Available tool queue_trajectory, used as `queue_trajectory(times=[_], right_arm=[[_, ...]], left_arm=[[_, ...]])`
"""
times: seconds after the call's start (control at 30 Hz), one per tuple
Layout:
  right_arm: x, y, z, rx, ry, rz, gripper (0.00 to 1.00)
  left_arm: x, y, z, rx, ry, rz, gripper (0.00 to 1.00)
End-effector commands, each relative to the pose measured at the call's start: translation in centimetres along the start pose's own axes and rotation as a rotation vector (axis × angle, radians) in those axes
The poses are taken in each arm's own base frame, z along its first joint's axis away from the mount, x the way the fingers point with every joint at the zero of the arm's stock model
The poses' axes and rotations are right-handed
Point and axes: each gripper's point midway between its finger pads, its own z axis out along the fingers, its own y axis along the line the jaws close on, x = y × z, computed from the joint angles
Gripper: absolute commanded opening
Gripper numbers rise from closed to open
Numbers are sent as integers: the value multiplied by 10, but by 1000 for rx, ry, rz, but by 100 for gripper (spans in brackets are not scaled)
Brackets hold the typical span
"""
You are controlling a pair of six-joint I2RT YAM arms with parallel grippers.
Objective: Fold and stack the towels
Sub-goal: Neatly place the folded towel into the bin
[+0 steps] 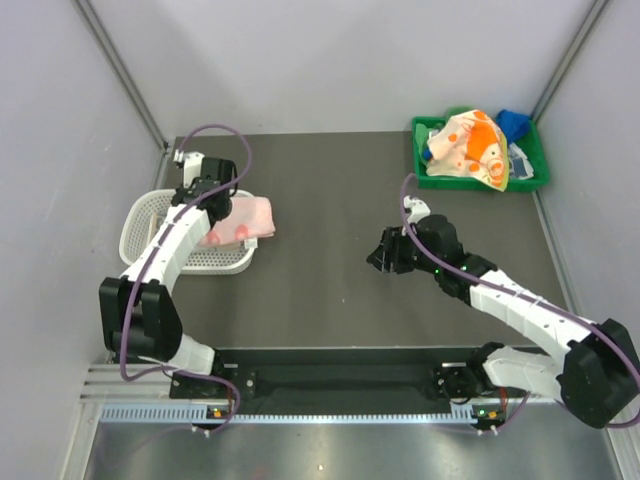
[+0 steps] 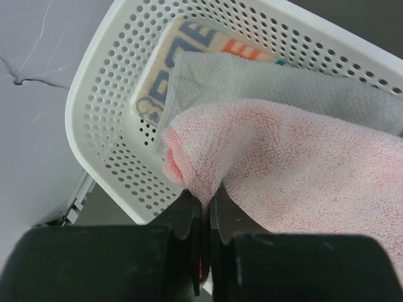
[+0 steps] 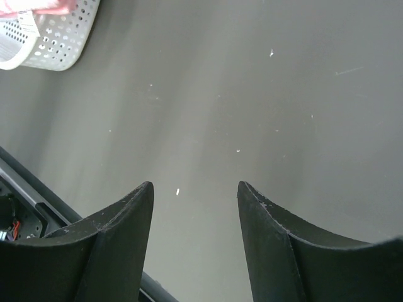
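Observation:
A folded pink towel (image 2: 302, 157) hangs over the white perforated basket (image 2: 113, 94), and my left gripper (image 2: 206, 198) is shut on its near corner. Under it in the basket lie a grey-white towel (image 2: 252, 78) and a white towel with coloured letters (image 2: 179, 56). From above, the pink towel (image 1: 245, 218) rests on the basket's right side (image 1: 140, 215), with the left gripper (image 1: 207, 195) on it. An orange-patterned towel (image 1: 470, 145) and a blue one (image 1: 513, 122) lie in the green tray (image 1: 425, 170). My right gripper (image 3: 195, 189) stands open over bare table, nothing between its fingers (image 1: 385, 255).
The basket (image 3: 56, 38) shows at the top left of the right wrist view. Grey walls close in the table on the left, back and right. A black rail (image 1: 340, 380) runs along the near edge between the arm bases.

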Motion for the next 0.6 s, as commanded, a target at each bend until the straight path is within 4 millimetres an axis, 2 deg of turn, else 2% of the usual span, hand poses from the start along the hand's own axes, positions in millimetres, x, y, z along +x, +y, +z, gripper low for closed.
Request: queue_trajectory(times=[0.0, 0.13, 0.17, 0.2, 0.23, 0.3, 0.33, 0.37, 0.47, 0.5, 0.57], right_arm=[[-25, 19, 0, -54, -50, -42, 56], [-24, 20, 1, -57, -39, -49, 56], [-24, 20, 1, -55, -40, -52, 56], [-23, 19, 2, -53, -39, -52, 56], [-22, 18, 4, -51, -34, -53, 56], [-19, 16, 6, -47, -22, -54, 56], [-18, 16, 6, -46, -21, -55, 55], [-18, 15, 7, -46, -21, -58, 55], [-15, 12, 9, -36, -11, -62, 55], [-14, 12, 9, -35, -9, -63, 55], [-14, 11, 10, -32, -9, -62, 56]], left_arm=[[-16, 9, 20, -45, -56, -51, 0], [-8, 22, 49, -112, -38, -54, 0], [-13, 28, 60, -128, -51, -89, 0], [-14, 24, 64, -116, -47, -91, 0], [-5, 28, 79, -133, -4, -95, 0], [-5, 40, 93, -180, 24, -132, 3], [5, 37, 103, -180, 64, -129, 10], [7, 37, 108, -175, 83, -137, 33], [14, 27, 117, -162, 126, -132, 54], [16, 28, 117, -170, 128, -149, 58], [12, 31, 113, -176, 108, -167, 78]])
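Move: The left hand still pinches one end of the folded pink towel above the white bin, whose middle is about 4 cm back and some 13 cm below, neither left nor right. The towel's middle trails about 10 cm to the right, 4 cm back and 5 cm below. The grey towel in the bin lies roughly 2 cm right, 3 cm back and 13 cm below. From the right hand, the bin is about 42 cm left, 8 cm forward and 9 cm below. The left hand keeps its pinch on the towel's end while going left across the bin, sinking ever more steeply towards its left end, then spreads its fingers wide and lets the towel go low inside. It travels about 9 cm left and 9 cm down, edging slightly forward, as the wrist turns some 15 degrees counter-clockwise. ##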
